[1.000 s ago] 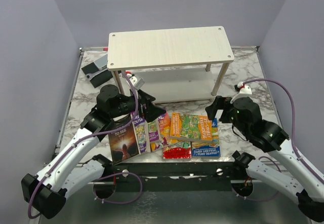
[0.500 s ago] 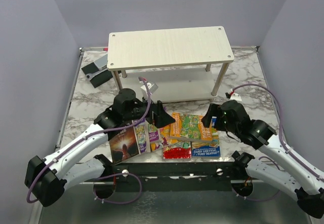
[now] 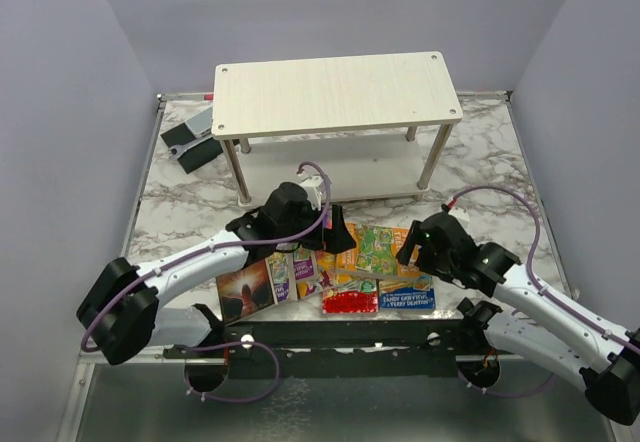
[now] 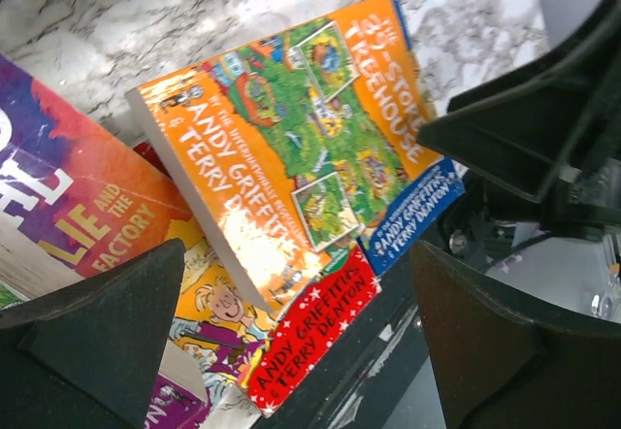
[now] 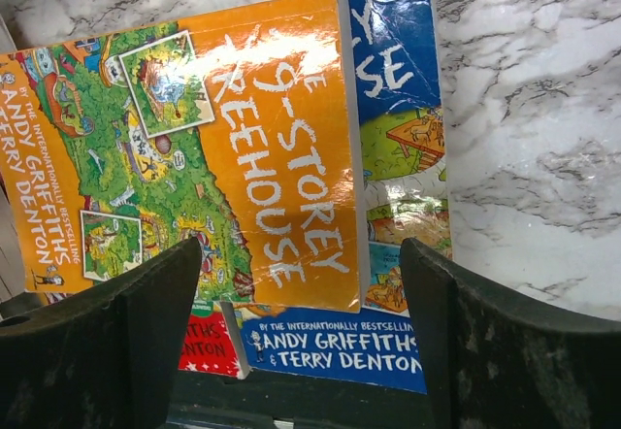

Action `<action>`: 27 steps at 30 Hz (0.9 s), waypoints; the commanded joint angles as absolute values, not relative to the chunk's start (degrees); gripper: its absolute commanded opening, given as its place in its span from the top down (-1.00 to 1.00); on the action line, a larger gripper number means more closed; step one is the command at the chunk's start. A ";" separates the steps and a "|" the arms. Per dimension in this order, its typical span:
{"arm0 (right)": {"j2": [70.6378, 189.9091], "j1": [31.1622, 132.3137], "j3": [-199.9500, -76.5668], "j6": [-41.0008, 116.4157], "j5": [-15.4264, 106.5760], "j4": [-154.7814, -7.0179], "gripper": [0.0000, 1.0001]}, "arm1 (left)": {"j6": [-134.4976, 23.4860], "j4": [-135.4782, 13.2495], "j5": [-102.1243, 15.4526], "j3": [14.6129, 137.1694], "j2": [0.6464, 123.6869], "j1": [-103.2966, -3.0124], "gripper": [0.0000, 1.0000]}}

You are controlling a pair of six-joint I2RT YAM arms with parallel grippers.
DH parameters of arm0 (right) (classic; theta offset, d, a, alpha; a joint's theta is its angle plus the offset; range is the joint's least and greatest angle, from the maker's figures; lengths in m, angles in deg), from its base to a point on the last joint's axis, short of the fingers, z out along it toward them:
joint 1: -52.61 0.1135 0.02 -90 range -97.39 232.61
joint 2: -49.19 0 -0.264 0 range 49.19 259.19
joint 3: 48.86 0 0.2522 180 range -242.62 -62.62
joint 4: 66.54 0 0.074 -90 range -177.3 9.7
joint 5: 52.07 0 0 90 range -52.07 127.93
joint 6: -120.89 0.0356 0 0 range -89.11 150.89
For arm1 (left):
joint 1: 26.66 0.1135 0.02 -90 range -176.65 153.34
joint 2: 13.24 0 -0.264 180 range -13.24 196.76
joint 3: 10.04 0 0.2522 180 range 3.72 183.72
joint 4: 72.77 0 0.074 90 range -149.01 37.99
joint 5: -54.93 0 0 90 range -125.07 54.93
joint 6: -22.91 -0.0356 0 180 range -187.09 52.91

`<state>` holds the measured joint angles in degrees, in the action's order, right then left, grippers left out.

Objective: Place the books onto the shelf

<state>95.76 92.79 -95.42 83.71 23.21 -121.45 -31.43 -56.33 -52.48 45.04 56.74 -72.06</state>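
Observation:
The books lie in an overlapping spread at the table's near edge. An orange Treehouse book (image 3: 375, 252) (image 4: 291, 148) (image 5: 223, 148) lies on top of a blue one (image 3: 408, 292) (image 5: 398, 89) and a red one (image 3: 350, 302) (image 4: 310, 337). To the left lie a Roald Dahl (image 4: 87, 225), a purple book (image 3: 280, 274) and a dark brown one (image 3: 243, 287). My left gripper (image 3: 335, 240) (image 4: 301, 351) hovers open over the orange book's left side. My right gripper (image 3: 413, 247) (image 5: 306, 342) is open, its jaws standing either side of that book's near right corner. The shelf (image 3: 335, 92) stands behind with both boards bare.
A flat grey-black device (image 3: 192, 142) lies at the far left beside the shelf's leg. The dark metal rail (image 3: 340, 332) of the table's near edge runs right under the books. Marble tabletop (image 3: 500, 162) shows to the right of the shelf.
My left arm has moved down and a little to the right, over the orange book's left side. My right gripper has moved left and down onto the orange book's right edge.

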 commanded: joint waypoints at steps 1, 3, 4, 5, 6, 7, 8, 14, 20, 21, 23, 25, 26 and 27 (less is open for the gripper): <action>96.07 93.02 -93.47 86.18 23.42 -117.18 -0.71 | -29.35 -57.42 -49.39 45.10 61.42 -72.60 -0.98; 96.37 93.04 -92.61 86.34 23.42 -116.24 -0.68 | -29.07 -57.40 -49.04 45.00 62.63 -72.66 -0.98; 96.59 93.03 -92.27 86.35 23.58 -115.66 -0.66 | -28.87 -57.37 -48.79 44.91 63.17 -72.70 -0.98; 96.77 93.04 -91.87 86.35 23.79 -115.00 -0.65 | -28.53 -57.34 -48.52 44.82 63.76 -72.71 -0.98; 96.90 92.97 -91.44 86.42 24.05 -114.37 -0.62 | -28.10 -57.34 -48.44 44.63 64.42 -72.71 -0.98; 97.19 93.03 -91.04 86.44 24.31 -113.68 -0.59 | -27.74 -57.42 -48.63 44.52 65.22 -72.65 -0.98; 97.47 93.02 -90.64 86.44 24.50 -113.10 -0.57 | -27.45 -57.45 -48.88 44.47 65.99 -72.75 -0.98; 99.12 93.01 -89.12 85.76 24.91 -109.95 -0.42 | -26.50 -57.52 -49.34 43.13 68.61 -73.13 -0.98; 100.32 93.03 -87.02 85.17 26.03 -106.65 -0.21 | -24.92 -57.49 -50.74 40.85 70.65 -73.12 -0.98; 100.34 93.04 -86.65 85.13 26.33 -106.06 -0.16 | -24.68 -57.48 -50.99 40.51 71.15 -73.15 -0.98; 100.43 93.04 -85.86 85.10 26.95 -105.21 -0.08 | -24.40 -57.52 -51.17 39.79 71.76 -73.11 -0.98; 100.51 93.04 -84.90 85.00 27.79 -104.08 0.00 | -24.08 -57.64 -51.34 39.01 71.98 -73.14 -0.98; 100.54 93.04 -84.42 84.89 28.35 -103.37 0.07 | -23.91 -57.71 -51.43 38.59 71.99 -73.12 -0.98; 100.64 93.02 -84.00 84.86 28.90 -102.43 0.14 | -23.81 -57.77 -51.56 38.36 72.06 -73.14 -0.98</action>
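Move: About 8 cm left of the right hand, 2 cm ahead and 5 cm lower is the middle of the orange 39-Storey book. Under its right end, the blue book's middle sits 1 cm left of the hand, 2 cm back and 7 cm below. From the left hand, the orange book's middle is some 6 cm right, 1 cm ahead and 10 cm down, while the Charlie book lies about 7 cm left, level with the hand and 12 cm below. Sinking about 3.5 cm to the orange book's right end, the right hand closes its fingers to roughly half and works some 2 cm left and slightly forward, one finger against the end's edge, the other over the cover. The left hand drops some 6.5 cm, mostly early on, tilting a little, and stays wide open above the book's left near corner. ##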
